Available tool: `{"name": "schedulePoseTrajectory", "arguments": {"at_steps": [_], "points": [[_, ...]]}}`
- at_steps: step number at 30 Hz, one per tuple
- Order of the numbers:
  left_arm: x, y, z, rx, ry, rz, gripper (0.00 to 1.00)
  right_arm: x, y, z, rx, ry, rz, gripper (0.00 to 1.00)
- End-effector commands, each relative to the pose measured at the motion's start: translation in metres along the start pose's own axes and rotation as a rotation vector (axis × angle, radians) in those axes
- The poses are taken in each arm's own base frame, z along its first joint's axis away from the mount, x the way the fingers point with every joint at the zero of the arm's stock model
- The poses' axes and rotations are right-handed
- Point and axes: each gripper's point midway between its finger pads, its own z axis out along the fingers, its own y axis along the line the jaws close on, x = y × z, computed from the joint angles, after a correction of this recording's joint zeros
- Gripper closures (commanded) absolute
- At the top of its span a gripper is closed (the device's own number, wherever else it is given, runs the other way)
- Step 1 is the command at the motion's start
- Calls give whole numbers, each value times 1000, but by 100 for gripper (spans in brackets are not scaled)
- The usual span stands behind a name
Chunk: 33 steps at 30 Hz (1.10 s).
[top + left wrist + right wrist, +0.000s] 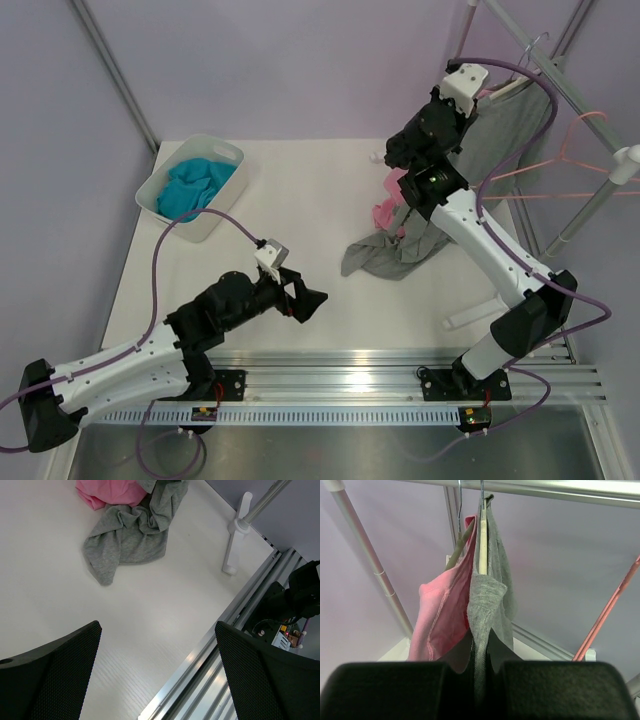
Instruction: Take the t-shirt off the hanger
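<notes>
The heather-grey t-shirt (497, 135) hangs on the cream hanger (483, 545) from the rail at the upper right. In the right wrist view the t-shirt (487, 595) drapes down over the hanger's arm. My right gripper (480, 650) is raised to it and shut on a fold of the grey fabric below the hanger. In the top view that gripper (466, 112) sits against the shirt's left edge. My left gripper (308, 297) is open and empty, low over the table's middle, and its wrist view (157, 627) shows bare table between the fingers.
A pink shirt (442, 615) hangs on its own hanger beside the grey one. A grey garment (390, 255) and a pink cloth (385, 210) lie heaped on the table. A white basket (225, 160) with teal cloth stands back left. Pink wire hangers (570, 160) hang right.
</notes>
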Motion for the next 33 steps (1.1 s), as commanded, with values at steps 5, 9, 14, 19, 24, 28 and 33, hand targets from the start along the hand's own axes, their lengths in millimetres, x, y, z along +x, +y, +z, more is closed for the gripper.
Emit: {"name": "schedulePoseTrajectory", "arguments": {"at_steps": [5, 9, 14, 19, 24, 28, 33], "points": [[-16, -3, 1, 8, -74, 12, 1, 6, -17, -26, 74, 78, 4, 100], [-22, -13, -4, 55, -83, 3, 1, 13, -14, -39, 62, 108, -6, 100], [-38, -21, -18, 77, -116, -15, 1, 30, -4, -59, 17, 132, -30, 100], [-56, -21, -37, 60, -147, -16, 1, 47, 13, -77, -41, 143, -90, 100], [-68, -21, -57, 57, -183, -29, 1, 57, 18, -79, -62, 153, -122, 100], [-71, -18, -68, 47, -208, -39, 1, 60, 20, -82, -87, 155, -174, 100], [-81, -19, -75, 43, -234, -40, 1, 55, 14, -81, -104, 159, -171, 100]]}}
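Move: The right gripper is already shut on the near shoulder of the grey t-shirt over its wooden hanger; the shirt's middle hangs some 8 cm ahead, 8 cm right and 20 cm below. The grey shirt's hanger hook is about 11 cm ahead, 11 cm right and 9 cm above, with the pink shirt roughly 10 cm ahead, 3 cm right and 12 cm lower. From the open left gripper, the grey t-shirt's middle is some 30 cm ahead, 36 cm right and 5 cm higher. Keep the right fingers pinched on the grey shoulder and draw the shirt and hanger about 8 cm left, away from the rail, sinking some 4.5 cm in the later part and tilting the wrist steadily. Lift the empty left gripper about 7 cm and shift it left, drawing it slightly back, fingers wide open. ##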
